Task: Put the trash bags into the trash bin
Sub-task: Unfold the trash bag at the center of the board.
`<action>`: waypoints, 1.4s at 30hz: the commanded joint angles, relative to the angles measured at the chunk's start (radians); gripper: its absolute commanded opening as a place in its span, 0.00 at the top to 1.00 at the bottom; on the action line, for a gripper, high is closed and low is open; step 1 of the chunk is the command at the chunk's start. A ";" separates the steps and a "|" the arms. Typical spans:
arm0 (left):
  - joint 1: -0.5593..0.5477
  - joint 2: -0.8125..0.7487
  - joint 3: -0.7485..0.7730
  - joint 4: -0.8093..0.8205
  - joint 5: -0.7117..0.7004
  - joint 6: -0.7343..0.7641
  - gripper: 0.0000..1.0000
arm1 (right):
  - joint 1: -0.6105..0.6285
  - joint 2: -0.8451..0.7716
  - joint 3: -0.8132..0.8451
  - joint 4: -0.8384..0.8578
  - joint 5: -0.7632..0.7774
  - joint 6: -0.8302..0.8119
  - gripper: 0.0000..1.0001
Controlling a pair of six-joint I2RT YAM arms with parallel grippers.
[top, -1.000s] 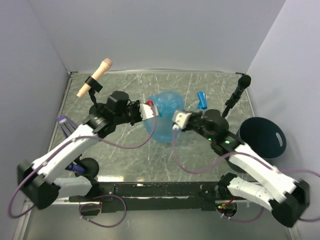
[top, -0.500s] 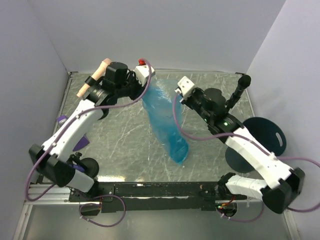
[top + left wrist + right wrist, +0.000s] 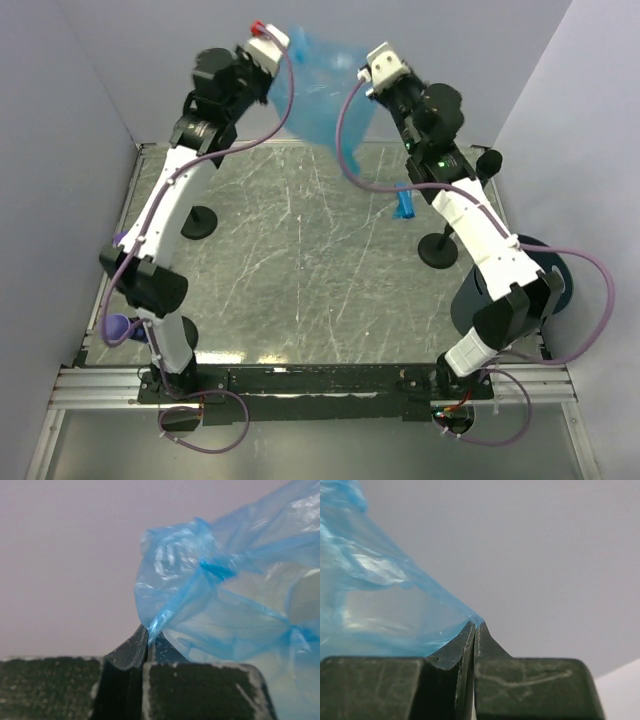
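Observation:
A translucent blue trash bag (image 3: 318, 88) hangs spread high above the back of the table, stretched between both grippers. My left gripper (image 3: 281, 44) is shut on its left top corner, and the left wrist view shows the film (image 3: 225, 595) pinched at the fingertips (image 3: 148, 630). My right gripper (image 3: 366, 64) is shut on the right top corner, with the bag's edge (image 3: 375, 605) caught between its tips (image 3: 475, 625). A small tight blue roll (image 3: 404, 200) lies on the table at the back right. The dark trash bin (image 3: 556, 283) stands at the right edge, partly hidden by my right arm.
A black round stand base (image 3: 200, 222) sits at the left and another (image 3: 438, 250) at the right, near a black microphone (image 3: 487, 162). A purple object (image 3: 120, 325) lies by the left wall. Grey walls close in the back and both sides.
Both arms have risen from low over the table to high near the back wall, lifting the blue bag off the surface. Its top edge is now spread between the grippers.

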 commanded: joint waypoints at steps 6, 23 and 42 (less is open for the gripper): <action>-0.123 -0.389 -0.334 1.011 0.272 0.233 0.99 | 0.197 -0.223 -0.181 0.764 -0.390 -0.424 1.00; -0.234 -1.224 -1.669 0.250 0.651 1.238 0.99 | 0.214 -1.508 -1.387 -0.467 -0.889 -0.815 1.00; -0.258 -0.947 -1.179 0.369 0.124 0.144 0.99 | 0.216 -0.914 -0.727 -0.354 -0.255 0.065 0.41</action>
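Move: The trash bag is stretched between the two hands, its rim already pinched in both. Its middle lies about 10 cm to the left hand's right, some 5 cm ahead and 5 cm below; from the right hand it lies about 10 cm left, 6 cm ahead and 8 cm below. The blue roll lies on the board about 47 cm below the right hand, 3 cm back and 8 cm right, the black stand's foot some 17 cm back and 14 cm right. The trash bag is flung up and back between both hands, the left rising some 20 cm and the right about 15, then whipped down hard below the start and lifted partway again before both ease forward. They end about 30 cm farther back, turned inward some 40 degrees; the left keeps its pinch while the right's fingers open about halfway near the end, letting go of the rim. ##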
